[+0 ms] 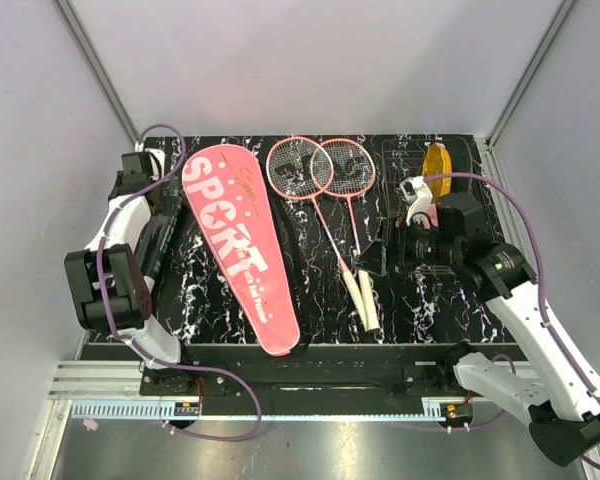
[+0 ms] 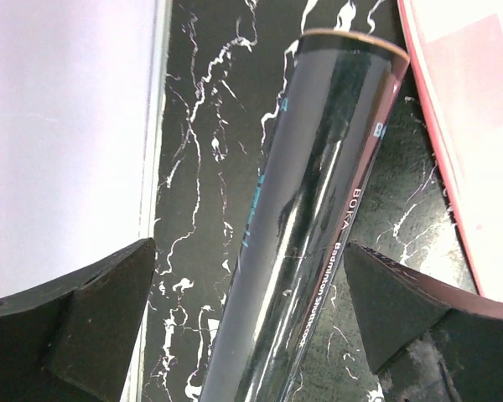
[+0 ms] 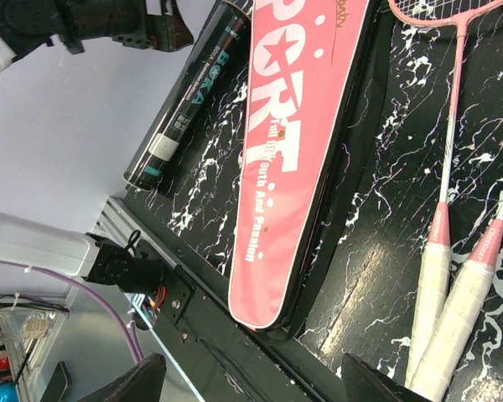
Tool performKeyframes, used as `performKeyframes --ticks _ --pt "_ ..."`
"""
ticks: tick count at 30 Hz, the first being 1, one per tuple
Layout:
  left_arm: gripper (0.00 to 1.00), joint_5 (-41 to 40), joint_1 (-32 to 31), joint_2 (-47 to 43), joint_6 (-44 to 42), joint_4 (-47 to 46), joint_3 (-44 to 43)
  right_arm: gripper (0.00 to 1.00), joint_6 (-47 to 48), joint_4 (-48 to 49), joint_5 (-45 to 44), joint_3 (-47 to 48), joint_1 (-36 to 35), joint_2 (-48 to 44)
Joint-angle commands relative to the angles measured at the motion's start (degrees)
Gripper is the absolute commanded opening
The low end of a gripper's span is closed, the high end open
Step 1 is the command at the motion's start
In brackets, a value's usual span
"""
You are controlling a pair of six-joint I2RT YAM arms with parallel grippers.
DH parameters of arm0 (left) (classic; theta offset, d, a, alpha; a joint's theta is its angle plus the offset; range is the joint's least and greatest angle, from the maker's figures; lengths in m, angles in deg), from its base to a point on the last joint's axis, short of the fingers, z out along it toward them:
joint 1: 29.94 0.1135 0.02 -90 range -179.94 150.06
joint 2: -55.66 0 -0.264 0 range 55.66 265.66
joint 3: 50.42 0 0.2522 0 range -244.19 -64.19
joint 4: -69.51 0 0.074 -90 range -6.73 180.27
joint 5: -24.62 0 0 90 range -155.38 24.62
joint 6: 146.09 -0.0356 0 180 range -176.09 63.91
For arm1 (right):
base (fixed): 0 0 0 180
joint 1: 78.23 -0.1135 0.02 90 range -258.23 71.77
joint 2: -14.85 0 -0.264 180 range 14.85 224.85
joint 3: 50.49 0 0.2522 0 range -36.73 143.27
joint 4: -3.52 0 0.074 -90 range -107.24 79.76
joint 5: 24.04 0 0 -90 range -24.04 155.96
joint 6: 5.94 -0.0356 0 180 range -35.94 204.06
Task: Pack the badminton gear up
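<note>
The black tube (image 2: 318, 209) (image 1: 163, 232) lies on the table at the far left, between the open fingers of my left gripper (image 2: 251, 310); there is a gap on the left side. It also shows in the top view (image 1: 152, 262) under the left gripper. The long pink "SPORT" cover (image 1: 238, 245) lies flat beside it. Two pink rackets (image 1: 320, 170) lie crossed in the middle, their white handles (image 1: 360, 290) near the front. My right gripper (image 1: 380, 258) hovers open and empty just right of the handles (image 3: 453, 318). No shuttlecocks are in view.
A yellow oval disc (image 1: 437, 160) lies at the back right, with a small pinkish cup (image 1: 425, 214) in front of it by the right arm. White walls close in left, right and back. The table's front edge (image 3: 260, 335) runs under the cover's tip.
</note>
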Motion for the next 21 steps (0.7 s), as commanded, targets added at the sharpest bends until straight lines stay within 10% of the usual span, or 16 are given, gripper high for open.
performKeyframes --ticks 1,10,21 --pt "0.99 -2.18 -0.76 -7.09 4.18 -1.28 0.63 0.89 -2.10 4.52 -0.95 -1.36 -0.15 2.33" --pt "0.85 14.24 -12.76 -22.46 28.17 0.84 7.29 0.84 -12.63 18.91 1.94 -7.59 -1.03 13.13" --pt "0.73 3.56 -35.13 -27.14 49.37 -5.32 21.79 0.52 -18.27 42.74 1.51 -8.40 -10.44 43.27"
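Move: Lying about 24 cm to the left hand's right, 7 cm back and 10 cm below is the middle of the pink racket bag. The black shuttlecock tube just set down is under that hand, its middle about 10 cm back, 1 cm right and 8 cm lower. From the right hand the bag's middle is some 16 cm ahead, 28 cm left and 26 cm down; the crossed rackets' middle is about 24 cm ahead, 3 cm left and 27 cm below. Rising clear of the tube, the left hand sweeps about 27 cm right and somewhat back to above the bag, rolling some 35 degrees so its fingers swing inward, and begins to sink at the end. Meanwhile the right hand drops about 17 cm, going left and a little forward past the racket handles towards the bag's right edge, its fingers tipping down. Both grippers close partway on nothing. ##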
